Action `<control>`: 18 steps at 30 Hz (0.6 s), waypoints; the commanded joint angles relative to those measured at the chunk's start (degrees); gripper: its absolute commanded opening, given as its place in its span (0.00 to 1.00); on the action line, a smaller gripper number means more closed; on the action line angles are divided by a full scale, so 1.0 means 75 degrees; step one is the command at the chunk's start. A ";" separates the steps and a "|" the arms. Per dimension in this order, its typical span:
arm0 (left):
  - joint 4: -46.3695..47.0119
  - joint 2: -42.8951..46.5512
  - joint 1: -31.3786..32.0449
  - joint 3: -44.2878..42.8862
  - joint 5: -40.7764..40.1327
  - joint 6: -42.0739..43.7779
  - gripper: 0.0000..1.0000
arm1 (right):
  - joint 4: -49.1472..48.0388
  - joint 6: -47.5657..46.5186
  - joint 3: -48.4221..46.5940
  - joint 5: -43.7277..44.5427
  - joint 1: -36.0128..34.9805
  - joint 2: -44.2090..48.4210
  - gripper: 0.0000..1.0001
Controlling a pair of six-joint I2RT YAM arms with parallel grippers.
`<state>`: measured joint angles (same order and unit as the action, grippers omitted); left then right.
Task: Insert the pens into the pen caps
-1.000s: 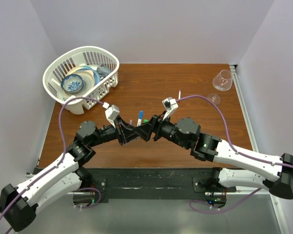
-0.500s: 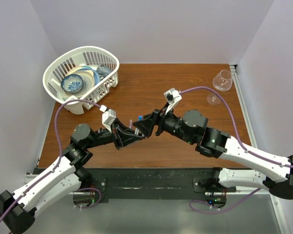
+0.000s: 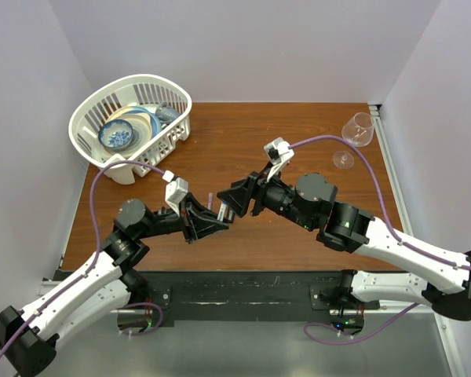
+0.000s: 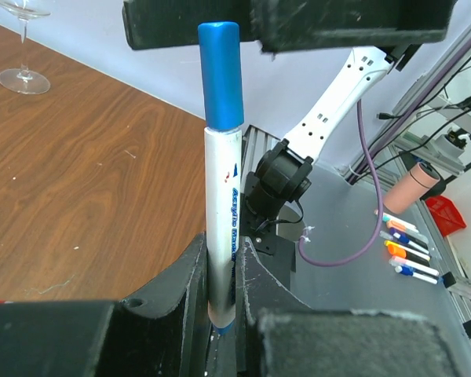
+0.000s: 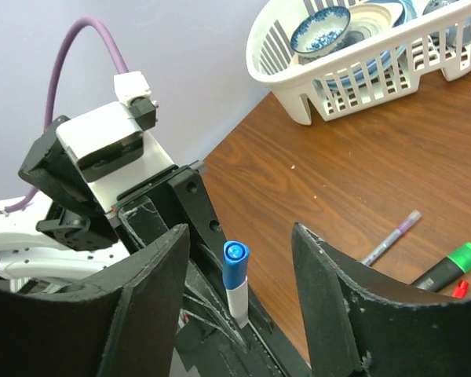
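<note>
My left gripper is shut on the lower barrel of a white pen, which stands upright with a blue pen cap seated on its top end. My right gripper is open. Its two fingers stand on either side of the blue cap, with a clear gap on both sides. In the top view the two grippers meet mid-table, the left gripper just below the right gripper. A thin purple pen, a black marker with a green end and a red cap lie on the wood.
A white dish basket holding bowls stands at the back left. A wine glass stands at the back right corner. White walls close in the table on three sides.
The right gripper has risen above where it was. The right jaws stand away from the capped pen, opening wider and then narrowing somewhat. The left grip on the pen is unchanged.
</note>
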<state>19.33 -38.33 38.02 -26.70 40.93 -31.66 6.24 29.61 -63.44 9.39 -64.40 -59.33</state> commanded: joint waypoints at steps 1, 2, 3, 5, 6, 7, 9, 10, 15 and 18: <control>0.0434 -0.0023 -0.0030 -0.0073 0.0180 0.0178 0.00 | 0.0000 -0.0174 -0.0213 -0.0009 -0.0026 -0.0034 0.55; 0.0446 -0.0023 -0.0019 -0.0073 0.0168 0.0178 0.00 | 0.0000 -0.0174 -0.0155 -0.0044 -0.0015 -0.0011 0.51; 0.0446 -0.0034 -0.0019 -0.0073 0.0156 0.0190 0.00 | -0.0012 -0.0186 -0.0131 -0.0045 -0.0026 -0.0011 0.47; 0.0446 -0.0046 -0.0019 -0.0085 0.0156 0.0190 0.00 | -0.0023 -0.0162 -0.0038 -0.0068 -0.0015 -0.0011 0.30; 0.0457 -0.0058 -0.0019 -0.0096 0.0145 0.0190 0.00 | -0.0023 -0.0151 -0.0003 -0.0219 -0.0015 -0.0011 0.24; 0.0469 -0.0081 -0.0019 -0.0108 0.0133 0.0202 0.00 | -0.0023 -0.0150 0.0044 -0.0348 -0.0015 -0.0011 0.16; 0.0644 -0.0105 -0.0019 -0.0108 0.0086 0.0213 0.00 | -0.0047 -0.0116 0.0255 -0.0873 -0.0015 -0.0023 0.00; 0.0738 -0.0093 -0.0019 -0.0073 0.0109 0.0237 0.00 | -0.0024 -0.0104 0.0348 -0.1016 -0.0015 -0.0011 0.00; 0.0928 -0.0256 -0.0030 -0.0248 0.0285 0.0505 0.00 | 0.0175 -0.0010 0.0782 -0.1661 -0.0015 0.0024 0.00; 0.0763 -0.0549 -0.0030 -0.0471 0.0216 0.0658 0.00 | 0.0574 0.0013 0.0864 -0.1674 -0.0015 0.0129 0.00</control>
<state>19.55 -40.69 38.00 -26.24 43.77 -30.04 4.58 29.02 -59.35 4.01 -63.44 -58.04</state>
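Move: The blue cap, on top of the upright white pen that the left hand already grips low down, lies some 8 cm above the left hand and about 2 cm below the right hand. From the right hand the purple pen lies about 10 cm ahead and 7 cm left, the green-capped highlighter roughly 9 cm ahead with no sideways offset, both on the table some 35 cm down. The right fingers shut on the blue cap, then push down about 2 cm, taking the gripping left hand down. ##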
